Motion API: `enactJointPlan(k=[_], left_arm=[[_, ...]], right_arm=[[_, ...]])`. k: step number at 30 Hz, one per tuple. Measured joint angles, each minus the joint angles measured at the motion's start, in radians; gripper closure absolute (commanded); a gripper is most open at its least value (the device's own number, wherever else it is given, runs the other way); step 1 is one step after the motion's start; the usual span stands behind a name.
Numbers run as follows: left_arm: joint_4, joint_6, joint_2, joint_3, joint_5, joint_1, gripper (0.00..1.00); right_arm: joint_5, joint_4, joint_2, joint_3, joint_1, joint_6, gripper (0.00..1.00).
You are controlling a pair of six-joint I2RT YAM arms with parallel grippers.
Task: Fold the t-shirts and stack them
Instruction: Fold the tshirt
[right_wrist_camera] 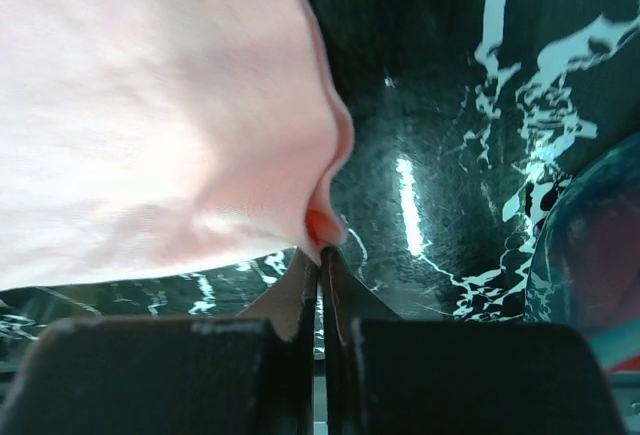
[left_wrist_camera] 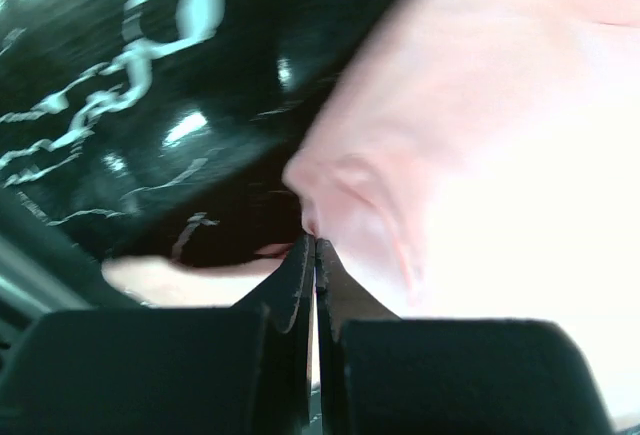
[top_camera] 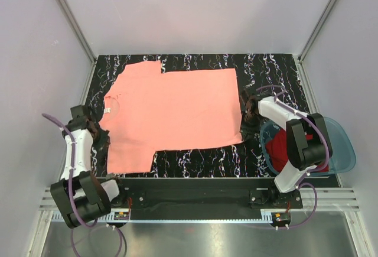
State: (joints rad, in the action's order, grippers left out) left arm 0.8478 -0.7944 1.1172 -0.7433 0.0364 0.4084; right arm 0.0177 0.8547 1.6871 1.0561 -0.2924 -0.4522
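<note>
The salmon-pink t-shirt (top_camera: pixel 171 112) lies spread flat on the black marbled table, neck and white label to the left. My left gripper (top_camera: pixel 101 134) is shut on its left shoulder edge; in the left wrist view the gripper (left_wrist_camera: pixel 313 240) pinches a fold of the pink cloth (left_wrist_camera: pixel 480 155). My right gripper (top_camera: pixel 247 115) is shut on the shirt's right hem; in the right wrist view the gripper (right_wrist_camera: pixel 322 250) pinches the pink cloth (right_wrist_camera: pixel 150 115) at its edge. The dark red t-shirt (top_camera: pixel 277 147) lies bunched in the blue basin, partly hidden by the right arm.
The translucent blue plastic basin (top_camera: pixel 344 150) sits at the table's right front corner, and shows in the right wrist view (right_wrist_camera: pixel 590 245). The black marbled table (top_camera: pixel 266 71) is walled by white panels. A metal rail runs along the near edge.
</note>
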Motion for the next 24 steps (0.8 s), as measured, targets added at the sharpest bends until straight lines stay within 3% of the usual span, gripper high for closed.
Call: enactJointPlan(k=[9, 24], left_arm=[[-0.001, 0.002, 0.047, -0.135, 0.027, -0.05, 1.0], [-0.118, 0.077, 0.319, -0.338, -0.081, -0.074, 1.0]], right_arm=[[-0.001, 0.02, 0.025, 0.149, 0.021, 0.015, 1.0], [-0.007, 0.039, 0.256, 0.394, 0.059, 0.074, 1.0]])
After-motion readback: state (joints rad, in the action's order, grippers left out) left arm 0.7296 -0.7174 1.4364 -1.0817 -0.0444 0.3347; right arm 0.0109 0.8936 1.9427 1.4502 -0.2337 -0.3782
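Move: Both closed hands hold the t-shirt's near edge. From the left, at the near shoulder, the far shoulder lies about 33 cm ahead, 8 cm right and 5 cm below. The collar tag is some 13 cm ahead, and the near sleeve 8 cm back and 9 cm right. From the right, at the near hem corner, the far hem corner is about 32 cm ahead, 3 cm left and 3 cm below. The blue basket is roughly 5 cm back and 27 cm right. Keep both grippers shut on the near edge and carry it forward together towards the far edge, the left about 11 cm and the right about 10 cm. Lift the left some 4 cm along the way, turning it slightly clockwise; let the right rise a little early, then ease down somewhat while still going forward. ##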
